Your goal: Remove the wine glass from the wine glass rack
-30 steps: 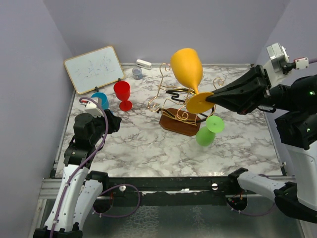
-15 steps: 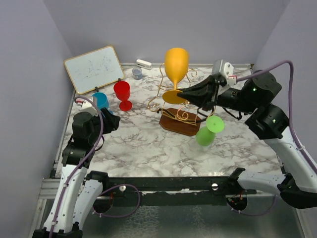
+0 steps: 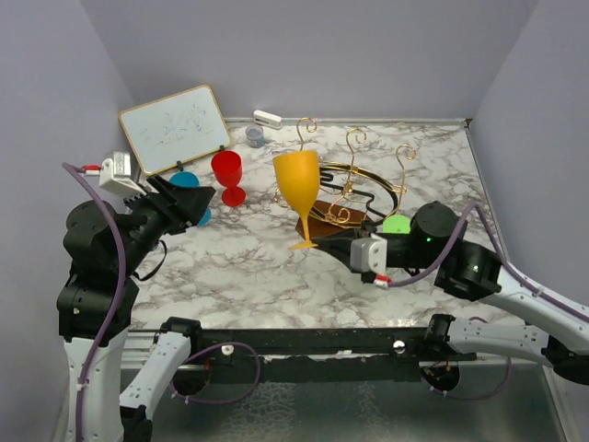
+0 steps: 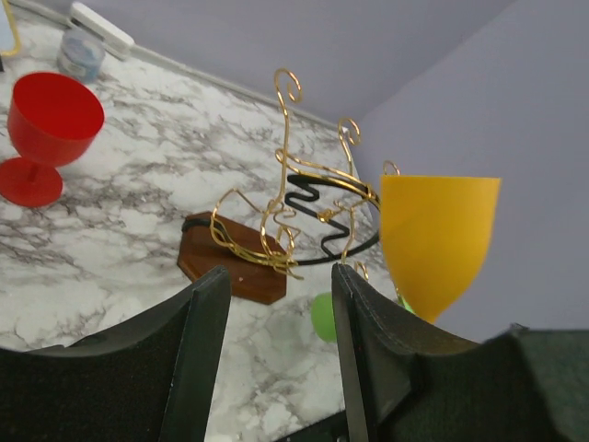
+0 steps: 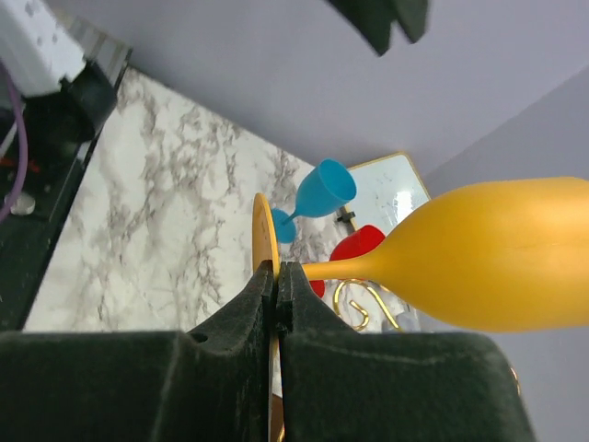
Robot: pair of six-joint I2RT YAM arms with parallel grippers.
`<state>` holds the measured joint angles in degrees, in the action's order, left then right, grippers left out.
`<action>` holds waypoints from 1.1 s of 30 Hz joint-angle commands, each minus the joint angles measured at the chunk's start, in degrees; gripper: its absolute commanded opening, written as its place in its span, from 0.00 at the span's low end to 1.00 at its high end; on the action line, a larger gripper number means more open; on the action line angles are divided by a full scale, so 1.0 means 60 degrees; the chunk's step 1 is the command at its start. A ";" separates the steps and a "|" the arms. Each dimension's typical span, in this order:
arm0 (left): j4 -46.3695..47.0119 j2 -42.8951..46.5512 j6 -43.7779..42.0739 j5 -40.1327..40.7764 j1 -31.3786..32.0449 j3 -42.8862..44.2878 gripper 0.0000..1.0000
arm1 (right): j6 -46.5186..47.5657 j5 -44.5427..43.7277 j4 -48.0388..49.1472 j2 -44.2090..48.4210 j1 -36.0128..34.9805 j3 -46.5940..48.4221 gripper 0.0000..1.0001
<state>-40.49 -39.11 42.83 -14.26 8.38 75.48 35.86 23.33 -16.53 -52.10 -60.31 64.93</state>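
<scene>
The yellow wine glass (image 3: 297,187) is held upright, clear of the wine glass rack (image 3: 348,189) and just in front-left of its brown base. My right gripper (image 3: 320,245) is shut on the edge of the glass's foot; in the right wrist view the pads (image 5: 267,276) pinch the thin yellow disc (image 5: 261,230), with the bowl (image 5: 497,267) out to the right. The foot is well above the marble. My left gripper (image 3: 198,198) hangs open and empty at the left, facing the rack (image 4: 294,221) and the yellow glass (image 4: 437,244).
A green glass (image 3: 398,223) is upside down at the rack, partly hidden behind my right arm. A red glass (image 3: 227,175) and a blue glass (image 3: 187,181) stand at the back left, in front of a whiteboard (image 3: 175,127). A small grey cup (image 3: 255,136) and a white eraser (image 3: 268,118) sit by the back wall.
My right arm swung the yellow glass from high at the right of the rack, down and left to the front of it, turning it upright. My left arm rose, its gripper pointing toward the rack.
</scene>
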 commanded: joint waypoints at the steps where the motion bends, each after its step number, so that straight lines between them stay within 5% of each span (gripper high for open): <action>1: -0.1498 -0.0109 0.0245 -0.1415 0.0053 0.0309 0.51 | 0.2844 -0.0651 0.0409 0.0314 -0.0849 -0.1204 0.01; 12: -0.2599 0.0255 0.0015 -0.2531 0.0053 -0.0179 0.51 | 0.6949 -0.3823 0.1411 0.0522 -0.3498 -0.4075 0.01; 21: -0.3596 0.0726 -0.0552 -0.2616 0.0053 -0.0876 0.51 | 0.9448 -0.4942 0.2969 0.0470 -0.3922 -0.5645 0.01; 33: -0.3172 0.1209 -0.0372 -0.3111 0.0053 -0.2237 0.51 | 1.0328 -0.5168 0.3501 -0.0556 -0.4218 -0.5765 0.01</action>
<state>-60.93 -33.15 40.40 -30.50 8.38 63.16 94.85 -5.39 -0.75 -53.82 -84.62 30.24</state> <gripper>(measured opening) 0.509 0.018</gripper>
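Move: The right hand's shut fingers already hold the orange wine glass by its foot, the glass's middle about 7 cm ahead, 2 cm left and 4 cm above them. The open left hand has that glass level in height, some 21 cm to its right and 1 cm back; its own fingers lie about 8 cm ahead, 23 cm left and 4 cm above the right hand. From the right hand the rack stands 22 cm ahead, 8 cm right, 20 cm lower, and the red glass from the left hand 27 cm ahead, 3 cm left, 33 cm lower. The right hand keeps its grip on the foot and sinks about 20 cm in front of the rack, quick at first and then easing off, while the wrist rolls some 65 degrees so that the bowl swings from pointing forward round to the left and up, its mouth towards the left hand. The left hand, fingers staying half open, comes down some 13 cm and back about 7 cm, tipping down and turning a little clockwise towards the bowl; contact there can't be seen. ##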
